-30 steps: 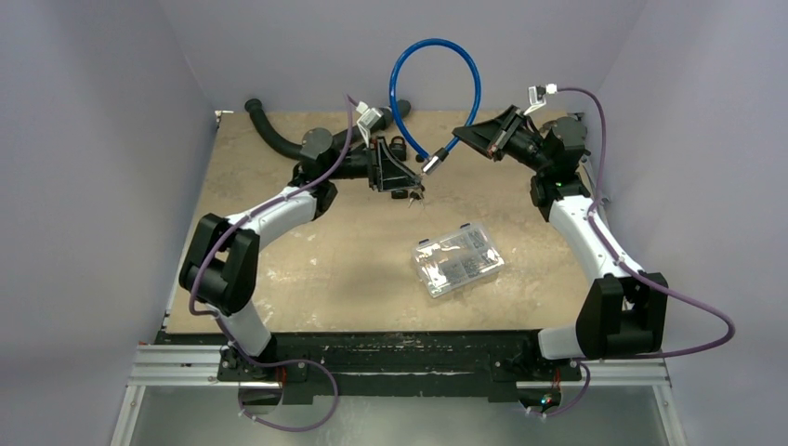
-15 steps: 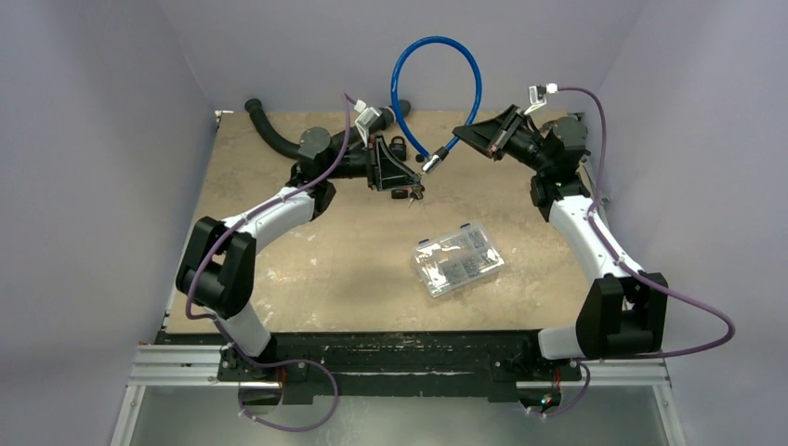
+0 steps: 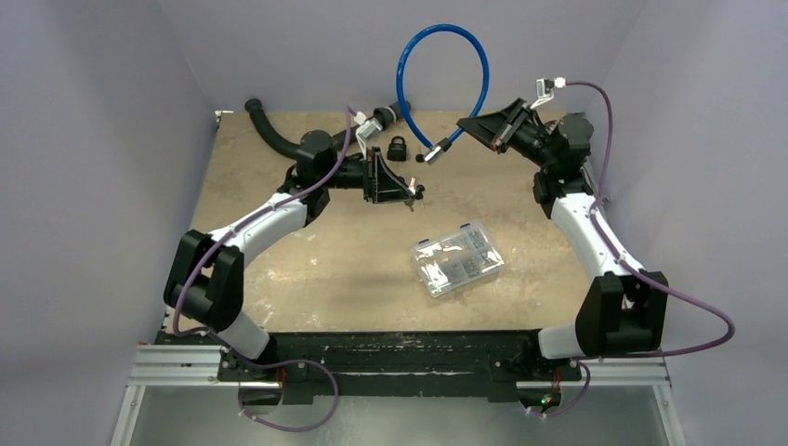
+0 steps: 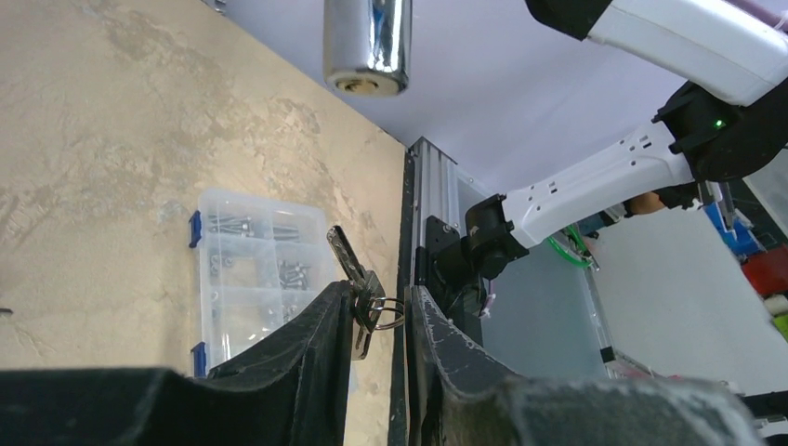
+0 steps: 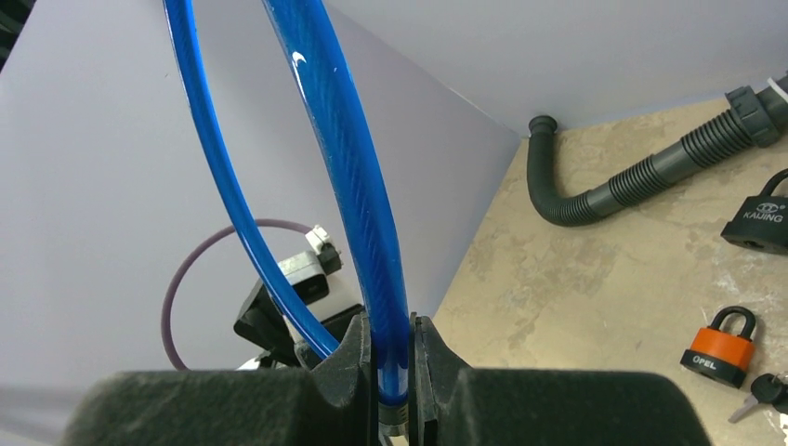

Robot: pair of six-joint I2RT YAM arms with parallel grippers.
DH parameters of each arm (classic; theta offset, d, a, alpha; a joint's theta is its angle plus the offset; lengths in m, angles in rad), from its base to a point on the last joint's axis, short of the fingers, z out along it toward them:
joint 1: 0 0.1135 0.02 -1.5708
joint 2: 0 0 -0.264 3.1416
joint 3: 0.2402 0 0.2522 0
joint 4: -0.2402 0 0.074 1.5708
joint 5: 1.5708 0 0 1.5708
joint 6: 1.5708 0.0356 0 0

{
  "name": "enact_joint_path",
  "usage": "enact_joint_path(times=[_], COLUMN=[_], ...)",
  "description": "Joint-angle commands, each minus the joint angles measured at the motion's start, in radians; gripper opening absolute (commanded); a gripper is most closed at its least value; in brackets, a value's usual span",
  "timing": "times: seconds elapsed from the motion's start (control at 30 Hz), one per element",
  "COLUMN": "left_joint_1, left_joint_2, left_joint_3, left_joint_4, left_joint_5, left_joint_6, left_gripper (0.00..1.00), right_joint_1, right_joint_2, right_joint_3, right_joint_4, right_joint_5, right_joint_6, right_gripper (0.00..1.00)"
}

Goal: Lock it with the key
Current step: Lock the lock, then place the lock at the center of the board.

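My left gripper (image 4: pixel 376 311) is shut on a small silver key (image 4: pixel 347 261), whose blade sticks up past the left finger while its ring (image 4: pixel 391 312) spans to the right finger. In the top view this gripper (image 3: pixel 410 191) hovers at mid-table. The blue cable lock (image 3: pixel 445 39) arches up at the back, and its silver end (image 3: pixel 428 153) hangs just beyond my left gripper. That chrome end (image 4: pixel 367 46) faces me from above in the left wrist view. My right gripper (image 5: pixel 391 346) is shut on the blue cable (image 5: pixel 358 186) near its end.
A clear parts box (image 3: pixel 457 260) lies at mid-table. A black padlock (image 3: pixel 398 147) and a black corrugated hose (image 3: pixel 269 132) sit at the back. An orange padlock (image 5: pixel 720 346) and a black-headed key (image 5: pixel 762 388) lie near it.
My left gripper closed on the key and drew back from the cable end, uncovering the black padlock. My right arm lifted the cable slightly.
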Motion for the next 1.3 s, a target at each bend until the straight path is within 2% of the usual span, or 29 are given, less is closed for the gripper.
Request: enact_joint_path(times=[0.0,0.23,0.47,0.67,0.93,1.13,1.27], left_joint_1=[0.01,0.076,0.255,0.435,0.625,0.672,0.671], left_joint_2=[-0.064,-0.098,-0.137,-0.156,-0.218,-0.265,-0.311], left_joint_3=[-0.016,-0.046,-0.066,-0.04,0.02,0.014,-0.055], left_joint_4=[-0.071,-0.113,-0.075,-0.018,-0.003,-0.018,-0.055], left_joint_5=[0.002,-0.043,-0.114,-0.129,-0.165,-0.144,-0.14], left_joint_6=[0.084,0.084,0.019,-0.053,-0.089,-0.058,-0.03], left_gripper=[0.0,0.0,0.0,0.0,0.0,0.0,0.0], right_joint_1=[-0.009,0.0,0.04,0.163,0.315,0.369,0.382], right_joint_2=[-0.01,-0.02,-0.02,0.02,0.182,0.267,0.319], right_joint_3=[0.052,0.025,-0.014,-0.039,0.008,0.049,0.088], right_joint_4=[0.094,-0.054,-0.25,-0.288,-0.323,-0.309,-0.359], right_joint_5=[0.016,0.036,0.043,0.071,0.106,0.095,0.095], right_joint_6=[0.01,-0.131,-0.373,-0.503,-0.652,-0.673,-0.731], right_gripper=[0.0,0.0,0.0,0.0,0.0,0.0,0.0])
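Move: The left gripper holds the key; the cable lock's metal head is about 8 cm above it, 3 cm ahead and 4 cm right. Its way leads towards the black hose's left bend, some 38 cm ahead, 33 cm left and 25 cm below. From the right gripper, holding the blue cable lock, bare table lies about 3 cm back, 15 cm left and 37 cm below; on the table, the orange padlock is 11 cm ahead and 12 cm left, the parts box 8 cm back and 1 cm right. Bring the right gripper down some 23 cm and 13 cm left towards the bare table beside the parts box, tipping its fingers downward while keeping the cable lock gripped. Meanwhile swing the left gripper away from the lock, about 26 cm left and some way forward, rising late, turning roughly 45 degrees counter-clockwise with the key still pinched. ##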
